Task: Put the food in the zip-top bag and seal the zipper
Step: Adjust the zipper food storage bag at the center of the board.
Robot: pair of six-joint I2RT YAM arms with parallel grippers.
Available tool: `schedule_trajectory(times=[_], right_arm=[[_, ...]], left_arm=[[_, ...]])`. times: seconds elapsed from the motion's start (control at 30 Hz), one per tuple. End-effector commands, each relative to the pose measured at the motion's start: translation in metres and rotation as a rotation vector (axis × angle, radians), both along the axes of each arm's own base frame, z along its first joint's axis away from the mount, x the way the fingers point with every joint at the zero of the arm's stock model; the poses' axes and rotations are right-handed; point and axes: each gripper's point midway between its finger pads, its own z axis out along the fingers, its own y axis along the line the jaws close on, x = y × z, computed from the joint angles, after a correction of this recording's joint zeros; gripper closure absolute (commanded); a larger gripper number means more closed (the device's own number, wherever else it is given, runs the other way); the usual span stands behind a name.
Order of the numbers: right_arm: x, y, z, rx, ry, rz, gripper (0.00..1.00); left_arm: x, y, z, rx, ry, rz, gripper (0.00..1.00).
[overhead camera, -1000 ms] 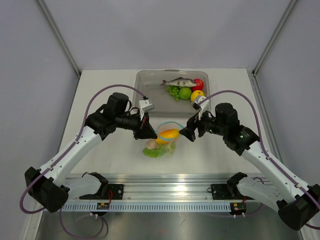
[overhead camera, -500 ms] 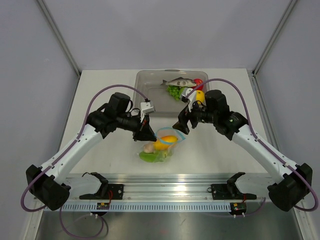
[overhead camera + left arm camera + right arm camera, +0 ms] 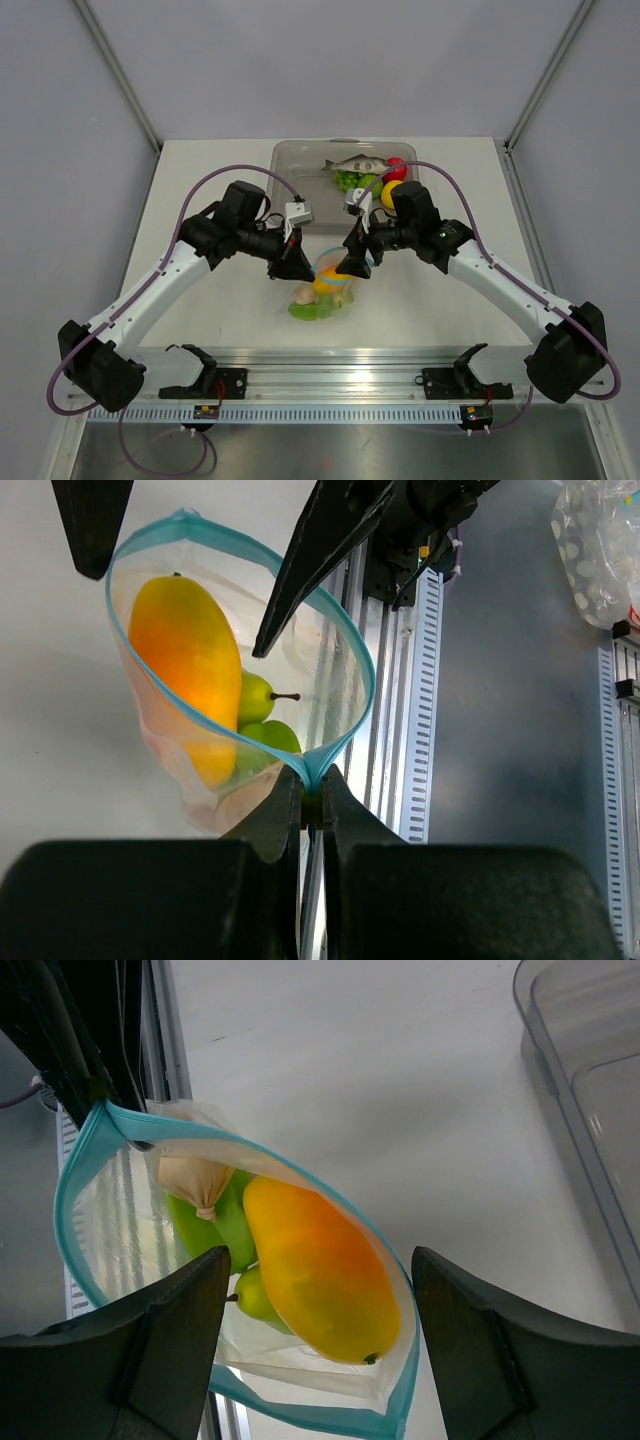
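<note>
The zip-top bag [image 3: 322, 292] hangs open between both grippers, its teal zipper [image 3: 240, 735] forming a wide loop. Inside lie an orange-yellow mango [image 3: 315, 1265], green pears [image 3: 262, 715] and a pinkish piece [image 3: 195, 1180]. My left gripper [image 3: 312, 788] is shut on one end of the zipper; in the top view it [image 3: 290, 264] sits at the bag's left. My right gripper [image 3: 320, 1360] stands open astride the opposite end of the mouth, fingers [image 3: 170, 1350] on either side, touching nothing that I can see. From above it [image 3: 352, 266] is at the bag's right.
A clear grey tray [image 3: 295, 165] stands behind the bag, holding a fish [image 3: 358, 163], green grapes [image 3: 347, 180], a red piece [image 3: 397, 168] and a yellow one [image 3: 387, 193]. The metal rail [image 3: 330, 385] runs along the near edge. The tray's corner [image 3: 590, 1110] shows at the right wrist view's right.
The right arm has swung left and its open gripper has come down over the right end of the bag's mouth. The left gripper keeps its pinch and has barely moved.
</note>
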Motion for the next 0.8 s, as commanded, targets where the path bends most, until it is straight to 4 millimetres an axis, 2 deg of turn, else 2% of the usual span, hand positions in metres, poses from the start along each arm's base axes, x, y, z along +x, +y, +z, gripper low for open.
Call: schedule_trajectory(times=[0.0, 0.17, 0.3, 0.33, 0.37, 0.43, 0.47, 0.5, 0.53, 0.57, 0.77], right_arm=[[0.0011, 0.0161, 0.0132, 0.034, -0.053, 0.05, 0.2], [0.0056, 0.0223, 0.0138, -0.003, -0.08, 0.035, 0.21], [0.0056, 0.0224, 0.0148, -0.029, -0.097, 0.025, 0.29], [0.0057, 0.0229, 0.016, -0.025, -0.103, 0.025, 0.35], [0.0048, 0.0233, 0.0174, -0.022, -0.109, 0.027, 0.49], [0.0062, 0.0238, 0.0177, -0.021, -0.11, 0.021, 0.63], [0.0058, 0.0233, 0.0165, -0.024, -0.105, 0.019, 0.73], [0.0067, 0.0238, 0.0161, -0.025, -0.102, 0.017, 0.91], [0.0067, 0.0238, 0.0156, -0.027, -0.1, 0.017, 0.97], [0.0053, 0.0237, 0.0147, -0.03, -0.095, 0.02, 1.0], [0.0017, 0.0201, 0.0125, -0.023, -0.098, 0.006, 1.0]], left_arm=[[-0.0005, -0.0071, 0.0268, -0.078, -0.07, -0.061, 1.0], [-0.0011, -0.0054, 0.0243, -0.062, -0.062, -0.058, 1.0], [-0.0026, -0.0046, 0.0252, -0.06, -0.067, -0.062, 1.0], [-0.0023, -0.0042, 0.025, -0.059, -0.067, -0.061, 1.0], [-0.0018, -0.004, 0.024, -0.055, -0.068, -0.058, 1.0], [-0.0023, -0.004, 0.0239, -0.058, -0.068, -0.06, 1.0], [-0.0023, -0.0041, 0.0231, -0.056, -0.064, -0.059, 1.0], [-0.0023, -0.0042, 0.0224, -0.058, -0.065, -0.061, 1.0], [-0.0024, -0.0044, 0.0231, -0.059, -0.065, -0.062, 1.0], [-0.0028, -0.0045, 0.0216, -0.057, -0.062, -0.062, 1.0], [0.0008, -0.0039, 0.0205, -0.043, -0.06, -0.04, 1.0]])
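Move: The bag's forward rim, near its right-hand corner, lies between my open right fingers, about 2 cm to the left, 2 cm ahead and 1 cm below that hand point. Inside the bag the mango is some 7 cm left, 2 cm back and 7 cm lower; the grey food tray's middle is roughly 19 cm ahead, 3 cm left and 14 cm down. From my left hand that stretch of rim is about 6 cm ahead, 9 cm right and 2 cm below. I ease my right hand about 2 cm left along the bag's mouth, dipping a little over 1 cm and coming partway back up, with one finger inside the mouth and one outside. Then I shut its fingers from wide open and pinch the blue zipper rim on the forward side, while my left hand stays put and keeps its pinch on the rim's left end. ##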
